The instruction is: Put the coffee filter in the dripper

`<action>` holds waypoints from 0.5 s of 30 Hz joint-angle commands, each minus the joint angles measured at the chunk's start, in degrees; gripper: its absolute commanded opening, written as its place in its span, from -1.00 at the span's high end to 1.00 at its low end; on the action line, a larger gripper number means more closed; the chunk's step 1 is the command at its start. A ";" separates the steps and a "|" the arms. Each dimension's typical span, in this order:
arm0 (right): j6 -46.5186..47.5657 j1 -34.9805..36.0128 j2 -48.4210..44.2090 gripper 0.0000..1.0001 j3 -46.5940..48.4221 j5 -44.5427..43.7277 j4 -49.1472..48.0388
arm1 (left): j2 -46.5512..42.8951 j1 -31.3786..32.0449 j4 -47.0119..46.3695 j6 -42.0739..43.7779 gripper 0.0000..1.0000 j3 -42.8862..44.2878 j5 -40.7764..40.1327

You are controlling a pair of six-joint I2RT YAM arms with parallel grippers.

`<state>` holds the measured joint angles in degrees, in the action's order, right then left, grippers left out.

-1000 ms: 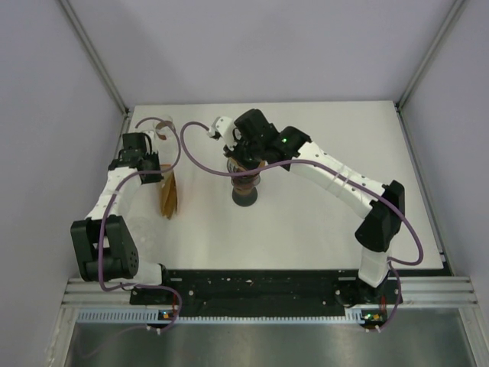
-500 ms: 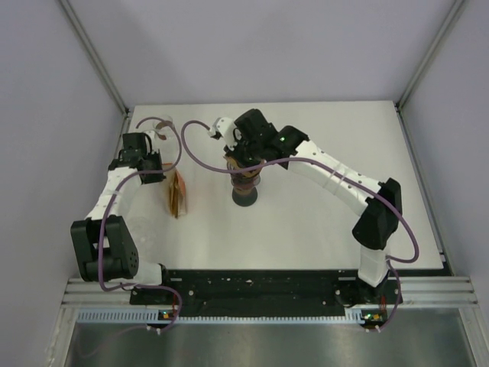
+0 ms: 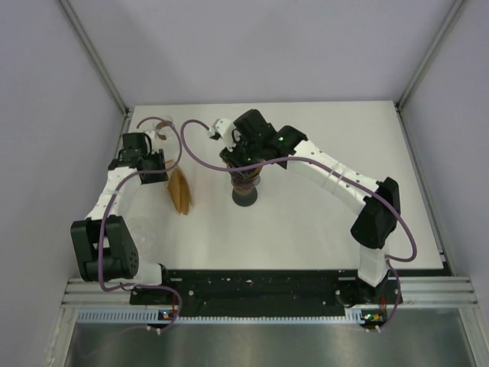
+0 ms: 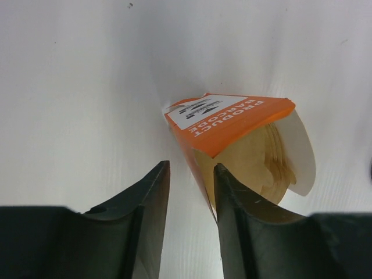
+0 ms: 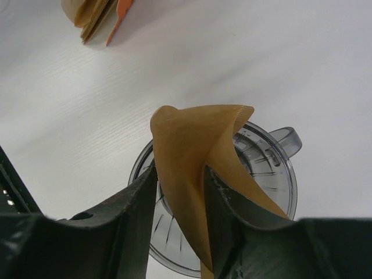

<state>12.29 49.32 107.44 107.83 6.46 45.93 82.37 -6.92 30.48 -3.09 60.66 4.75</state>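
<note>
A tan paper coffee filter (image 5: 192,151) stands folded between the fingers of my right gripper (image 5: 180,174), its lower end inside the clear plastic dripper (image 5: 273,168). Those jaws stand apart and the filter bulges loosely in the gap, so the gripper is open. In the top view the right gripper (image 3: 244,164) hovers over the dripper (image 3: 245,187) at mid-table. My left gripper (image 4: 192,168) is open around the side wall of an orange box of filters (image 4: 232,119), with its right finger inside the box. The top view shows that box (image 3: 181,191) upright at the left gripper (image 3: 157,170).
The orange box (image 5: 96,14) shows at the upper left of the right wrist view, far from the dripper. A clear glass object (image 3: 157,126) sits in the far left corner of the white table (image 3: 321,229). Grey walls close in the sides and back.
Both grippers have opened. The orange box is no longer gripped, but its side wall is still between the left gripper's jaws. The filter stays upright in the dripper as the right jaws part.
</note>
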 commanded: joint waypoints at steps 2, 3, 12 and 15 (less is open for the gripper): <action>-0.61 -0.19 -2.58 0.09 4.05 2.51 -0.32 | -2.03 -0.20 0.63 0.45 0.05 3.23 1.13; -0.69 -0.28 -2.85 0.03 4.14 2.68 -0.32 | -2.12 -0.20 1.16 0.37 0.00 3.58 1.22; -0.43 -0.28 -4.26 -0.29 5.37 2.95 -0.14 | -2.56 -0.29 2.39 0.90 -0.20 4.46 1.84; -0.43 -0.28 -3.90 -0.31 5.81 2.51 0.47 | -2.48 -0.29 2.92 0.90 -0.21 4.99 2.19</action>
<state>11.92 49.32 106.59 110.04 8.84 46.35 81.65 -7.01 32.77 -2.81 62.92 5.63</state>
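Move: Just under the right hand sits the dripper on its red cup, its middle some 6 cm below, about 1 cm ahead and 2 cm to the right, with the filter already standing between the half-open fingers. The filter packet lies about 17 cm to that hand's left, 1 cm ahead and 17 cm lower. From the left hand, the packet is about 5 cm right, 2 cm ahead and 6 cm down; the dripper is roughly 23 cm right, 3 cm back and 3 cm higher. Opening wider from about a third to two thirds, the right gripper backs up off the dripper by some 2 cm, hardly shifting sideways, while the filter still leans against its right-hand finger. Meanwhile the left fingers also spread around the packet's edge and that hand rises about 1.5 cm, neither wrist turning noticeably. ##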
